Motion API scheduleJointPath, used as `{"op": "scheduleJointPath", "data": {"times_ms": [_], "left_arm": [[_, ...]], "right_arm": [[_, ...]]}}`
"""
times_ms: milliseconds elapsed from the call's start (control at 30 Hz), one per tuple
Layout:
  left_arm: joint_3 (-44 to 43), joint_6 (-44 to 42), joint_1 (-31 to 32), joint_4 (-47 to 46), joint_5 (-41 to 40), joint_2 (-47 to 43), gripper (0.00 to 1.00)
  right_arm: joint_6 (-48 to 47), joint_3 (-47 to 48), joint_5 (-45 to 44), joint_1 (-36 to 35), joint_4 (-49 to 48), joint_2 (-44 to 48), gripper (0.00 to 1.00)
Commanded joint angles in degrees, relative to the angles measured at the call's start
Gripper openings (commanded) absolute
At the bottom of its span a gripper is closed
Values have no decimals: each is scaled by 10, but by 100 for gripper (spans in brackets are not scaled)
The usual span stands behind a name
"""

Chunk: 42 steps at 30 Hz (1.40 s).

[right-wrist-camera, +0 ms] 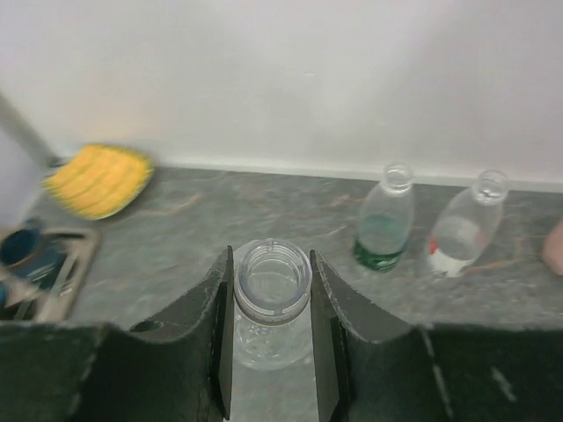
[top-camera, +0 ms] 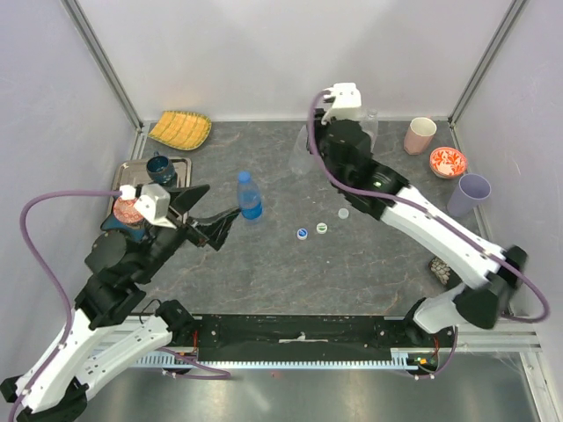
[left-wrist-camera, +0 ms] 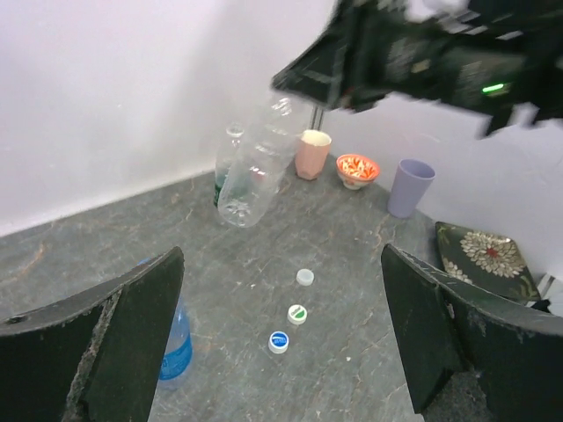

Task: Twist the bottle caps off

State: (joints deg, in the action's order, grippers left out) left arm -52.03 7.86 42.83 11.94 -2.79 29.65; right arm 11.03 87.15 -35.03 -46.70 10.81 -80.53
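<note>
A blue-tinted bottle (top-camera: 250, 200) stands upright mid-table with its blue cap (top-camera: 244, 177) on. My left gripper (top-camera: 214, 211) is wide open just left of it, fingers (left-wrist-camera: 132, 343) apart and holding nothing. Three loose caps lie on the table: white-and-blue (top-camera: 302, 233), white-and-green (top-camera: 322, 228) and plain white (top-camera: 343, 213). My right gripper (right-wrist-camera: 271, 290) is shut on the open neck of a clear bottle (right-wrist-camera: 272, 281), which hangs tilted above the table (left-wrist-camera: 255, 167). An open green-labelled bottle (right-wrist-camera: 383, 221) and another open clear bottle (right-wrist-camera: 461, 225) stand by the back wall.
A yellow plate (top-camera: 180, 129) and a metal tray (top-camera: 132, 169) with a dark blue cup sit at the back left. At the right are a pink cup (top-camera: 420, 134), a red patterned bowl (top-camera: 448, 162) and a purple cup (top-camera: 471, 193).
</note>
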Motion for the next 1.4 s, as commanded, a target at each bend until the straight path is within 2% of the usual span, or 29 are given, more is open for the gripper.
{"op": "scheduleJointPath", "data": {"times_ms": [0,300,667,1333,1367], "left_arm": [[25,-1,-1,10,23,-29,100],[47,9,-1,41,45,-62,100],[56,4,-1,48,41,-44,100],[75,1,-1,26,48,-3,100],[74,-1,-1,26,46,-4,100]], "right_arm": [[-88,-1,-108,29,-165,-92,0],[-92,109,-89,77,-212,-275,0],[-76,242,-58,112,-164,-414,0],[-28,224,-28,129,-127,-464,0],[-26,224,-27,130,-125,-463,2]]}}
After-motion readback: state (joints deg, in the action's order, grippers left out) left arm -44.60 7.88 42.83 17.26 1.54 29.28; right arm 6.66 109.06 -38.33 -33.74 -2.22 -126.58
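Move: Ahead of the right hand, which already holds the last opened bottle by its neck, the free table spot lies roughly 21 cm forward, 1 cm left and 39 cm down. The green-label bottle stands about 8 cm to the right of that spot and the red-label bottle 18 cm to its right, both nearly level with it. From the open left hand, the blue bottle is some 11 cm ahead, 3 cm left and 28 cm below, and the blue cap 6 cm ahead, 10 cm right and 39 cm below. Carrying the open bottle away, the right arm sweeps some 21 cm forward while sinking, levels off briefly, then lowers to about 19 cm below its start beside the green-label bottle. Its wrist turns about 15 degrees clockwise and rolls its left side down; the fingers keep their hold. Meanwhile the left hand, still wide open, sinks about 8 cm towards the blue bottle's height, tipping slightly down. ##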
